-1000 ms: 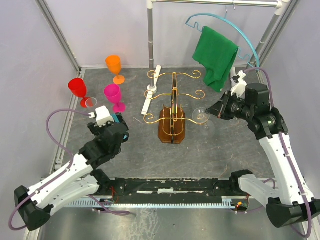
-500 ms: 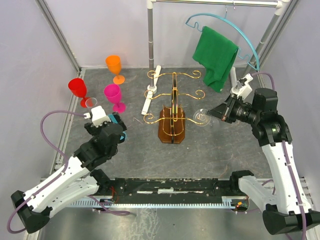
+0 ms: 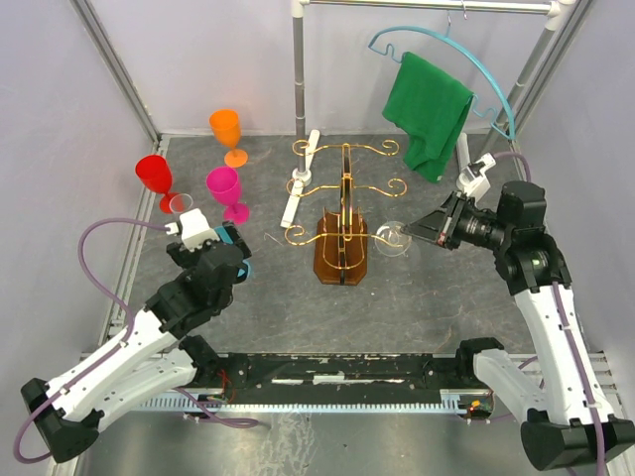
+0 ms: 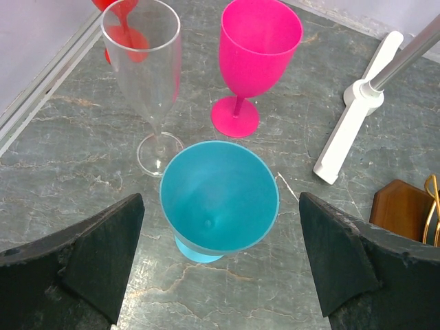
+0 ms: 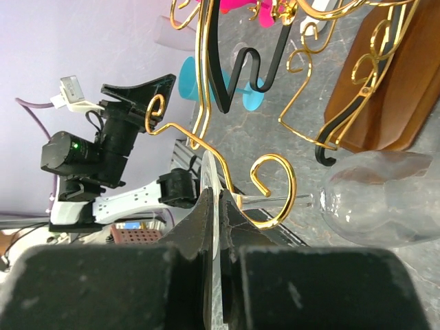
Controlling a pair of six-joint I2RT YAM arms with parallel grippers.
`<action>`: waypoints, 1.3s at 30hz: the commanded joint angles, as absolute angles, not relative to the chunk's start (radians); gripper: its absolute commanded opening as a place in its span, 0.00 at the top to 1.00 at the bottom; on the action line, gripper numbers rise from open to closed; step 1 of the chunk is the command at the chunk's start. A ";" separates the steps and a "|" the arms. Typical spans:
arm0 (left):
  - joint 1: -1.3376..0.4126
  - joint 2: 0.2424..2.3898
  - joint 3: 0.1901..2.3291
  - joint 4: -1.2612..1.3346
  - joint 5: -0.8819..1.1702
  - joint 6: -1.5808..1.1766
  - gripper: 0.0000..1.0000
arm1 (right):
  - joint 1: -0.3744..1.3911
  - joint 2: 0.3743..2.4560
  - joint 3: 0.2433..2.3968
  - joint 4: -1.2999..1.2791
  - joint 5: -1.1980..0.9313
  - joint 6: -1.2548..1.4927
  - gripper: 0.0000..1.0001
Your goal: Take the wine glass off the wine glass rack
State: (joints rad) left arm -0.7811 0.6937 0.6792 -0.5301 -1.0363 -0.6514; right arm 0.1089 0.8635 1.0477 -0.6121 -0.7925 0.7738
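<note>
The wine glass rack (image 3: 337,260) has a brown wooden base and gold wire arms and stands mid-table. A clear wine glass (image 3: 392,238) hangs upside down at the lower right arm. In the right wrist view its stem passes through the gold curl (image 5: 275,180), with the bowl (image 5: 385,199) to the right. My right gripper (image 3: 417,231) is shut on the glass's flat foot (image 5: 212,172); it also shows in the right wrist view (image 5: 220,201). My left gripper (image 4: 220,199) is open, its jaws either side of a blue glass (image 4: 218,196) standing on the table.
Red (image 3: 155,178), orange (image 3: 227,134) and pink (image 3: 226,188) glasses and a clear flute (image 4: 148,69) stand at the back left. A grey clothes rail (image 3: 298,89) with white feet (image 3: 300,178) stands behind the rack. A green towel (image 3: 427,114) hangs on a teal hanger.
My right wrist has risen slightly and turned, keeping its hold on the glass foot; the glass has shifted slightly toward the rack. My left arm drew back a little, then stayed still.
</note>
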 commanded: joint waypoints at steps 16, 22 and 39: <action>-0.784 0.685 0.800 -0.521 -1.039 -0.635 0.01 | 0.107 0.968 0.961 0.009 -0.842 1.104 0.99; -0.784 0.685 0.843 -0.524 -1.044 -0.604 0.01 | 0.074 1.019 1.006 0.005 -0.832 1.064 0.99; -0.785 0.858 1.154 -0.608 -0.789 -0.619 0.04 | 0.038 0.926 1.392 -0.660 -0.626 0.477 0.99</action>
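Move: The right hand already pinches the clear wine glass's foot; the hook its stem sits in is roughly 1 cm ahead, 3 cm left and 2 cm below. The rack's upright stands level with the hand, about 10 cm left, and the middle right hook some 8 cm ahead, 1 cm left. From the open left hand that hook is about 33 cm right, level fore and aft; the teal glass is 2 cm ahead, 1 cm right and 7 cm below. Right hand draws the glass about 7 cm forward off its hook, then up-right; left hand rises 10 cm. ##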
